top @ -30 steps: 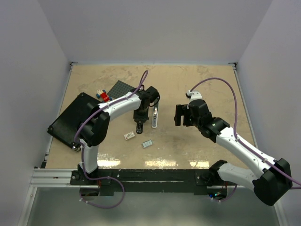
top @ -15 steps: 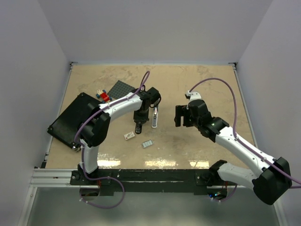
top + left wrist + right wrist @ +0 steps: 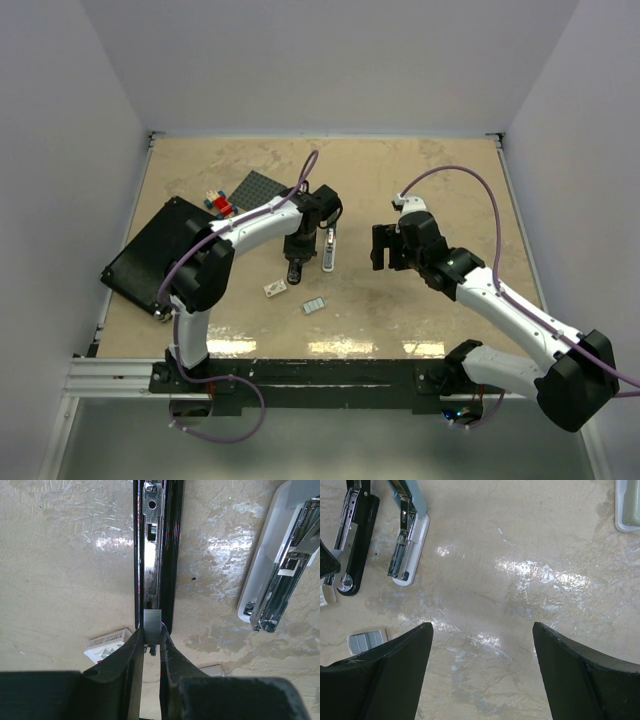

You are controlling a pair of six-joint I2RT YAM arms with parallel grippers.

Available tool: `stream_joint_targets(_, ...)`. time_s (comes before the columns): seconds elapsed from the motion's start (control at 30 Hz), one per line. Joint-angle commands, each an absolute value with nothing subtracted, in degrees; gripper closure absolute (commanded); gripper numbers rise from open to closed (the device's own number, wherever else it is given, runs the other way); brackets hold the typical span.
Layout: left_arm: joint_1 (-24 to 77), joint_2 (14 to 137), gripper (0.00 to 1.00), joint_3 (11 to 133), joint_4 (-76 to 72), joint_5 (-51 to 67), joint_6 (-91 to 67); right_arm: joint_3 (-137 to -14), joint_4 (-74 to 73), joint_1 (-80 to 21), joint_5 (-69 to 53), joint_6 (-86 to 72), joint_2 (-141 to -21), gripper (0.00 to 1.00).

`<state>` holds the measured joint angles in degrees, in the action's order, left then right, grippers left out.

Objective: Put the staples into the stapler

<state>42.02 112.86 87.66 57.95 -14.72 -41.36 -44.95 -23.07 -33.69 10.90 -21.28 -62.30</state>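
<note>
My left gripper [image 3: 151, 636] is shut on a small grey ribbed strip of staples [image 3: 152, 622]. It holds the strip at the near end of the open metal channel of the black stapler [image 3: 152, 555], which lies flat on the table [image 3: 296, 262]. A second pale grey-blue ribbed block of staples [image 3: 314, 305] lies loose on the table and also shows in the right wrist view [image 3: 367, 641]. A white and light blue stapler [image 3: 280, 575] lies open just right of the black one. My right gripper [image 3: 482, 627] is open and empty, hovering over bare table to the right [image 3: 381, 247].
A little white box [image 3: 276, 288] lies left of the black stapler's near end. A black board [image 3: 150, 255], a dark grey baseplate [image 3: 255, 190] and small coloured bricks [image 3: 217, 203] sit at the back left. A pale object [image 3: 627, 510] lies at the right wrist view's top right.
</note>
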Motion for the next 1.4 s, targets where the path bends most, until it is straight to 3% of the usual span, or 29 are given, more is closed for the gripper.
stream_joint_targets(0.0, 41.7, 109.6, 0.98, 90.5, 59.1, -16.1, -40.9, -47.3, -22.5, -33.5, 10.9, -20.1, -61.9, 0.15)
stream_joint_targets(0.5, 45.5, 102.1, 0.98, 85.6, 53.3, -14.1, -38.9, -47.4, -22.1, -33.5, 11.0, -20.0, -62.2, 0.15)
stream_joint_targets(0.8, 54.2, 88.8, 0.98, 62.7, 45.1, -20.7, -49.6, -47.7, -22.1, -33.5, 12.1, -20.3, -62.8, 0.15)
stream_joint_targets(1.2, 59.5, 85.9, 0.97, 48.5, 35.4, -22.9, -55.4, -48.0, -23.3, -33.4, 13.0, -21.0, -63.0, 0.15)
stream_joint_targets(1.37, 60.1, 86.2, 0.92, 46.1, 34.0, -22.2, -56.0, -48.0, -23.8, -33.4, 12.7, -21.7, -62.9, 0.15)
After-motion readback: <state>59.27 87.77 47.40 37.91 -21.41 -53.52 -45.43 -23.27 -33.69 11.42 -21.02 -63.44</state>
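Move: The left hand holds a strip of staples above the black stapler's open channel. Its front end lies about 4 cm back and 3 below. The bare table spot it heads for is some 12 cm back, 2 left and 5 below. Around the spot, the closed staple box sits about 6 cm back and 5 left of the hand, the open staple tray 10 back and 4 right. From the right hand, that spot is roughly 12 cm back, 21 left, 13 below. Still pinching the staple strip, the left hand carries it up and clear of the black stapler's channel, about 4 cm, then sweeps it back past the front end. It sinks to just above the bare table behind the staple box and tray, ending some 12 cm back of its start; the fingertips tilt forward about 10 degrees and stay closed. ##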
